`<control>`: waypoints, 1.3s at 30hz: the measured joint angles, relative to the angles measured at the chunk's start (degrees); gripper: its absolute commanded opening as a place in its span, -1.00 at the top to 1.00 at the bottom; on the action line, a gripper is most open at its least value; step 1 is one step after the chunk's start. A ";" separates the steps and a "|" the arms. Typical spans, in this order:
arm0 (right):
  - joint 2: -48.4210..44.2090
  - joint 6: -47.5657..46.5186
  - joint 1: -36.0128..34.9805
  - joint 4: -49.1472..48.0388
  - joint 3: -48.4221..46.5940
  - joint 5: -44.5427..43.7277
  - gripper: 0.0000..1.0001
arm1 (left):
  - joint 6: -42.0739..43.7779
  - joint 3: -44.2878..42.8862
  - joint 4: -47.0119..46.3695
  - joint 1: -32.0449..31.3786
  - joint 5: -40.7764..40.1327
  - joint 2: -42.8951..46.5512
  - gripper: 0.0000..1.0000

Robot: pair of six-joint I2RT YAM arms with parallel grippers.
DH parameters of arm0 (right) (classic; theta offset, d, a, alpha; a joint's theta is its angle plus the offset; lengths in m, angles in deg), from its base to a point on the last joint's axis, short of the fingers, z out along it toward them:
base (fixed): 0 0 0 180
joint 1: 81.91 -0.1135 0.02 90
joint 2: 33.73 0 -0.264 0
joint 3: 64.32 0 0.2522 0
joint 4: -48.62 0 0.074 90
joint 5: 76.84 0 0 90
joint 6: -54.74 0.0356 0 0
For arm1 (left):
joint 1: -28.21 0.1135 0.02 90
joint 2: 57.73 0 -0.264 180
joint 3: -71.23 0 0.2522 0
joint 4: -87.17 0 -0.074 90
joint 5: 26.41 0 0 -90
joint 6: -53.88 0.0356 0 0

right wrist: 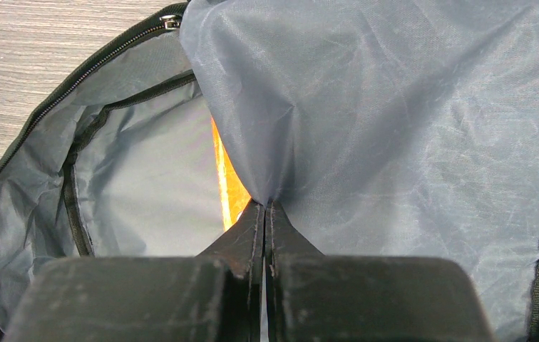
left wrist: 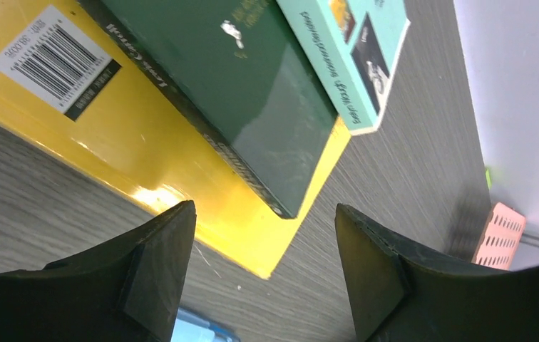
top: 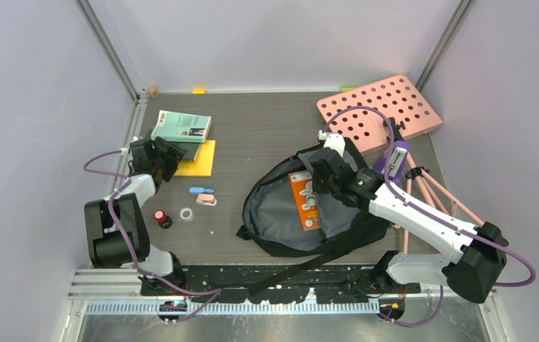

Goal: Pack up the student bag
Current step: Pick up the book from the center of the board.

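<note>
The student bag (top: 289, 241) lies open at mid-table, grey lining up, with an orange book (top: 304, 199) inside. My right gripper (top: 325, 173) is shut on a fold of the bag's grey lining (right wrist: 395, 107) and holds the mouth open. The right wrist view shows its tips (right wrist: 265, 204) pinching the cloth beside the orange book (right wrist: 227, 187). My left gripper (top: 170, 158) stands open at the back left, just short of a book stack. The stack is a yellow book (left wrist: 145, 149) at the bottom, then a dark green book (left wrist: 245, 92), with a teal book (left wrist: 356, 50) on top. Nothing is between the fingers (left wrist: 160, 256).
A pink board with holes (top: 381, 110) leans at the back right, a purple stapler (top: 396, 161) beside it. Pink rods (top: 441, 194) run along the right side. A blue item (top: 200, 190), a pink-white item (top: 207, 200), a tape roll (top: 187, 214) and a red-black item (top: 161, 217) lie left of the bag.
</note>
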 measured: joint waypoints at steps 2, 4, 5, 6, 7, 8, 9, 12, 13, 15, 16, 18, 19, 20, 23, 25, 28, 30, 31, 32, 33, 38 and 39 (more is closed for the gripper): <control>0.00 -0.02 0.00 -0.02 0.00 0.00 0.99 | -0.22 0.46 -2.12 0.57 0.15 -2.05 -0.38; 0.00 -0.13 0.00 -0.09 0.00 0.02 0.99 | -0.66 1.73 -5.38 0.98 0.72 -3.67 -0.34; 0.00 -0.17 0.00 -0.11 0.00 0.04 0.99 | -0.87 2.16 -6.64 1.05 1.07 -4.35 -0.32; 0.04 -0.20 0.00 -0.13 -0.02 0.11 0.99 | -1.01 2.43 -8.00 1.16 1.62 -5.27 -0.29; 0.11 -0.22 0.00 -0.15 -0.02 0.15 0.99 | -1.05 2.45 -9.14 1.22 2.10 -6.25 -0.27; 0.20 -0.22 0.00 -0.22 -0.02 0.20 0.99 | -1.07 2.45 -10.47 1.29 2.58 -7.21 -0.26; 0.28 -0.22 0.00 -0.28 -0.02 0.20 0.99 | -1.22 2.45 -11.80 1.38 2.95 -8.13 -0.26; 0.81 -0.24 0.00 -0.35 -0.02 0.26 0.99 | -1.40 2.43 -15.28 1.68 3.61 -9.86 -0.22; 0.98 -0.24 0.00 -0.37 -0.02 0.33 0.99 | -1.46 2.43 -16.15 1.79 3.63 -10.29 -0.22; 1.40 -0.26 0.00 -0.46 -0.02 0.39 0.99 | -1.55 2.43 -18.08 2.03 3.69 -11.30 -0.20; 1.66 -0.26 0.00 -0.57 -0.02 0.39 0.99 | -1.64 2.36 -18.93 2.12 3.69 -11.78 -0.20; 2.16 -0.42 0.00 -0.79 -0.04 0.42 0.99 | -1.81 2.19 -20.55 2.23 3.67 -12.68 -0.18; 2.40 -0.48 0.00 -0.81 -0.04 0.42 0.99 | -2.14 2.08 -21.24 2.25 3.65 -13.16 -0.14; 2.62 -0.52 0.00 -0.81 -0.04 0.42 0.99 | -2.45 1.95 -21.99 2.34 3.67 -13.66 -0.09; 3.41 -0.81 0.00 -0.79 -0.39 0.42 0.99 | -3.23 1.88 -24.09 2.64 3.56 -15.06 0.13; 3.63 -1.05 0.00 -0.74 -0.66 0.42 0.99 | -3.87 1.90 -24.87 2.82 3.37 -15.82 0.28; 3.78 -1.38 0.00 -0.72 -1.14 0.39 0.99 | -5.14 2.38 -26.16 2.97 3.02 -16.13 0.53; 3.78 -1.51 0.00 -0.70 -1.33 0.39 0.99 | -6.56 3.41 -28.35 3.13 2.64 -15.78 0.71; 3.80 -1.53 0.00 -0.72 -1.36 0.39 0.99 | -7.41 4.24 -29.38 3.15 2.32 -15.15 0.78; 3.80 -1.53 0.00 -0.70 -1.38 0.39 0.99 | -8.07 5.14 -30.12 3.21 2.10 -14.29 0.88; 3.85 -1.53 0.00 -0.68 -1.40 0.39 0.99 | -8.72 6.49 -30.84 3.26 1.73 -12.83 0.92; 3.89 -1.55 0.00 -0.55 -1.55 0.42 0.99 | -8.28 13.18 -30.12 3.39 0.02 -2.75 1.00; 3.89 -1.55 0.00 -0.46 -1.60 0.42 0.99 | -8.15 14.43 -28.61 3.48 -0.52 -0.26 1.00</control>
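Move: The green book lies ahead of the open left hand, its middle about 6 cm forward, 4 cm left and 4 cm below; its spine faces the robot. The yellow book under it has its middle 2 cm ahead, 1 cm right and 6 cm down, and the teal book on top sits roughly 12 cm ahead, 1 cm right, 2 cm down. The green book is some 48 cm left of the right hand, 13 cm ahead and 10 cm lower. The left hand sinks about 3 cm to the level of the green book's spine, then slides some 4 cm forward and a little left, so that the half-open fingers straddle the spine near its right end, one below and one above. There the fingers close and pinch the book, and the hand draws back some 4 cm and up about 3.5 cm with it, the fingertips tilting up about 15 degrees over the whole move. ##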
